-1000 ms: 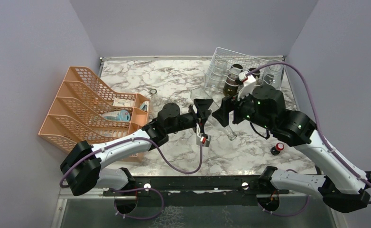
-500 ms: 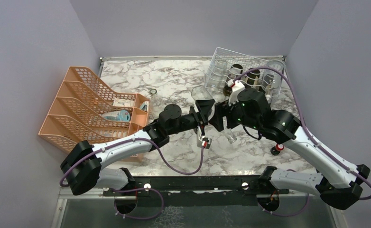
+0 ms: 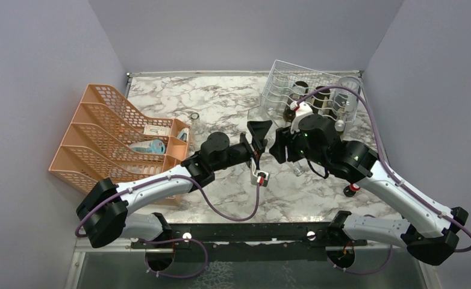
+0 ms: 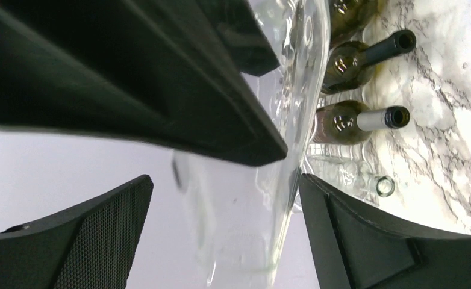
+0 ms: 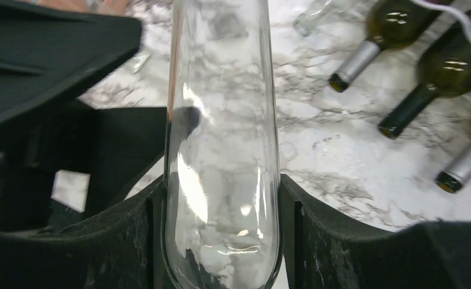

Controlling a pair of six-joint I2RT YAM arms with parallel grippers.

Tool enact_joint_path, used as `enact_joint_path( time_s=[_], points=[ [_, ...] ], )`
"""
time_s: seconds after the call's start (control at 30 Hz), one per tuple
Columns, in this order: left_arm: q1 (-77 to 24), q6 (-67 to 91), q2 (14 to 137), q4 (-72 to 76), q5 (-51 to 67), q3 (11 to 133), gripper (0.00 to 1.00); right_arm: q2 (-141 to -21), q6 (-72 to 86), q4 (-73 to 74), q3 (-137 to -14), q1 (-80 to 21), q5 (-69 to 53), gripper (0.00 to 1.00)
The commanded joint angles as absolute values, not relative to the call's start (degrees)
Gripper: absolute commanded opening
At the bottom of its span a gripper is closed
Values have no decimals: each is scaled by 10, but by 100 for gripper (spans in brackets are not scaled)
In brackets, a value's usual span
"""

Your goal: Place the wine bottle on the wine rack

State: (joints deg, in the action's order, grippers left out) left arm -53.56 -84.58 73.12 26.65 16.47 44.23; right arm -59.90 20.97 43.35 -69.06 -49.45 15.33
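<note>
A clear glass wine bottle [image 5: 221, 120] stands clamped between my right gripper's [image 5: 221, 186] two black fingers. The same bottle [image 4: 245, 217] sits between my left gripper's [image 4: 224, 180] fingers with a gap on the left side, so that gripper is open. In the top view the two grippers, left [image 3: 259, 133] and right [image 3: 279, 147], meet nose to nose mid-table and hide most of the bottle. The silvery wire wine rack [image 3: 281, 75] stands at the back right, just beyond the right gripper, holding dark bottles [image 3: 321, 96].
An orange mesh tiered organizer [image 3: 112, 135] with small items stands at the left. A small red-capped object [image 3: 353, 188] lies under the right arm. A small ring [image 3: 194, 115] lies on the marble. Grey walls close in on both sides and the back.
My right gripper has moved left from in front of the rack to the bottle and now clamps it beside the left gripper. The left arm has barely moved.
</note>
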Motion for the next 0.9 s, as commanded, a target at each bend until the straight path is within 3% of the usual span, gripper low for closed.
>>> enact_joint_path(
  time_s=[0.0, 0.2, 0.5, 0.73, 0.87],
  points=[
    [-539, -744, 696, 300, 179, 446, 99, -590, 223, 405, -714, -494, 308, 8],
    [-539, -512, 654, 374, 150, 418, 99, -656, 204, 400, -749, -474, 384, 8],
    [-538, -116, 604, 382, -171, 430, 99, -690, 176, 318, -748, -346, 295, 1],
    [-536, 64, 556, 352, -152, 396, 99, -725, 194, 275, -750, -253, 286, 1],
    [-535, 128, 546, 254, -157, 414, 99, -757, 222, 255, -758, -199, 262, 1]
  ],
)
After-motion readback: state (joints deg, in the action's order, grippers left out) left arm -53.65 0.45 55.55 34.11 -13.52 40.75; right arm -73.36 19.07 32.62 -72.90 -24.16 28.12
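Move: The clear bottle is already in the right hand. Its place on the rack's upper tier lies about 17 cm ahead, 14 cm right and 10 cm below that hand. Another clear bottle rests on that tier some 10 cm farther right and level with the place. The leftmost dark bottle lies lower, roughly 15 cm ahead of the hand and 7 cm right. From the left hand the place is about 14 cm ahead and 18 cm right. The clear bottle travels forward and right to the rack, some 19 cm at nearly constant height, in the right hand's steady grip, which turns about 35 degrees clockwise on the way. The left hand, its fingers already wide open, backs off from the bottle up and to the left, roughly 12 cm, with its wrist rolling about 90 degrees. ##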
